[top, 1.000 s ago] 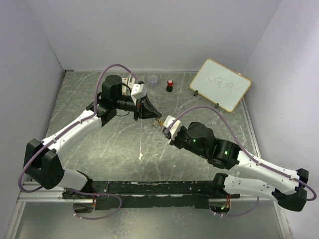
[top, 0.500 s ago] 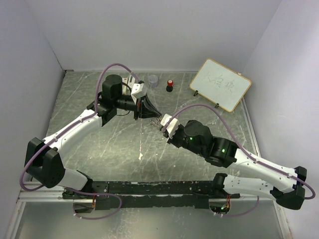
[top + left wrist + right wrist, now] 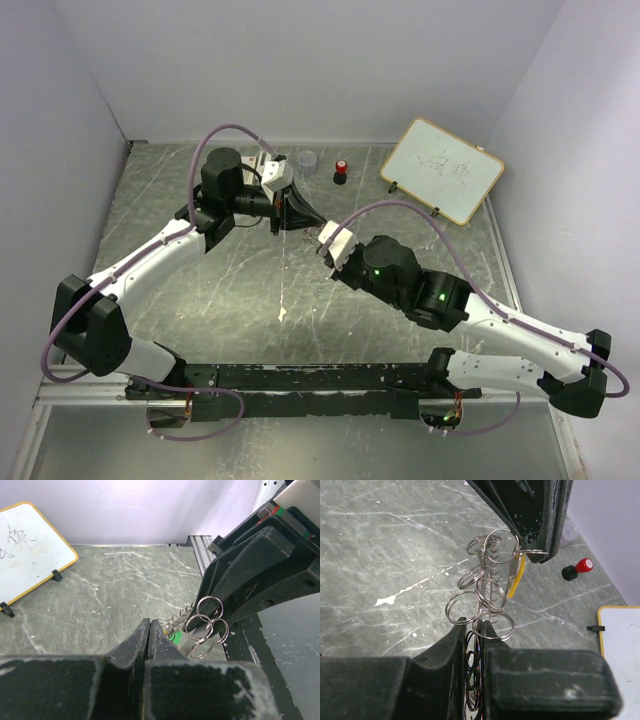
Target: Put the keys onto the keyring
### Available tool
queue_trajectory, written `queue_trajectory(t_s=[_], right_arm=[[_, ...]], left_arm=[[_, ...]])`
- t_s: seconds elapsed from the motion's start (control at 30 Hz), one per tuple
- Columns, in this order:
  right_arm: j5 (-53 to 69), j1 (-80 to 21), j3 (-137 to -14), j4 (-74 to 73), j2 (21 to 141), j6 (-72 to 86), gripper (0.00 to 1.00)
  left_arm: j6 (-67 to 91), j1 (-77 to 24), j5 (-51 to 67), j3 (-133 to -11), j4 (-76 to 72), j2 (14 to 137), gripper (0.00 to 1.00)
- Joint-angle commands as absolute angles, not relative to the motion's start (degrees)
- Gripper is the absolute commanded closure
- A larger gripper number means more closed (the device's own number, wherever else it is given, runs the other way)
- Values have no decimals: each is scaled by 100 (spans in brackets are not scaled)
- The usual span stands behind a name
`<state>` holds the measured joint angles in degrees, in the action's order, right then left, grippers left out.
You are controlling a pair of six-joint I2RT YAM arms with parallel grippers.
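Observation:
The keyring [image 3: 487, 587] is a bunch of thin silvery rings hanging in the air between my two grippers. My right gripper [image 3: 479, 626] is shut on its lower rings, and several more rings show dark between the fingers. My left gripper [image 3: 149, 625] is shut, with a ring of the keyring caught at its tips. In the right wrist view its black fingers [image 3: 532, 515] come down from above. A yellow key [image 3: 517, 580] hangs just under those tips, among the rings. A green key head [image 3: 176, 637] shows beside the left jaws. In the top view the grippers meet over the middle of the table [image 3: 200, 300].
A red-capped black knob [image 3: 341, 170] and a grey round cup [image 3: 307, 160] stand at the back of the marbled table. A yellow-framed whiteboard [image 3: 442, 170] leans on its stand at the back right. White walls close in the table's left, back and right sides.
My right arm has moved slightly back. The left gripper has shifted slightly back. Both stay shut.

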<state>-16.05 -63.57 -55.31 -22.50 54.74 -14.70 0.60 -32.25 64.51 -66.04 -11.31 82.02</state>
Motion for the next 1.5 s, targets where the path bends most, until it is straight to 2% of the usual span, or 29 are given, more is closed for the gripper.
queue_trajectory(t_s=[0.0,0.13,0.23,0.3,0.33,0.63,0.77,1.0,1.47], right_arm=[[-1174,-6431,-5695,-1893,5631,-1557,96],[-1185,-6425,-5698,-1876,5667,-1493,85],[-1221,-6430,-5701,-1850,5656,-1420,67],[-1225,-6430,-5701,-1853,5632,-1349,57],[-1233,-6431,-5698,-1855,5615,-1307,55],[-1624,-6432,-5537,-1940,4983,-750,46],[-2133,-6433,-5467,-2177,4655,-465,43],[-3149,-6428,-5549,-2359,4401,78,32],[-4036,-6429,-5574,-2274,4588,555,27]], left_arm=[[255,-3286,6260,-6643,-2026,8308,93],[369,-3286,6166,-6636,-2235,8339,93],[451,-3286,6001,-6663,-2392,8377,93],[479,-3283,5874,-6710,-2454,8406,93],[497,-3282,5808,-6736,-2481,8429,93],[612,-3269,5196,-6921,-2597,8554,93],[682,-3268,4892,-6938,-2636,8579,93],[796,-3263,4521,-6918,-2646,8537,93],[853,-3269,4135,-6952,-2223,8312,93]])
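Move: The keyring is stretched between both grippers: its middle sits about 4 cm back from my left hand and 3 cm lower, and about 3 cm ahead of my right hand at nearly its height. The yellow key is right at my left fingertips, roughly 7 cm ahead of my right hand. Far out on the table, the red-topped stamp stands some 32 cm ahead of my left hand, 4 cm to its right and 28 cm below. My right fingers spread wide and let go of the keyring's small rings; after a slight drift left I back that hand off to the right about 6 cm and up some 4, rolling its left side up and swinging it clockwise. My left hand keeps its pinch at the yellow key and carries the keyring about 8 cm forward, towards the stamp, while turning some 20 degrees counter-clockwise. ##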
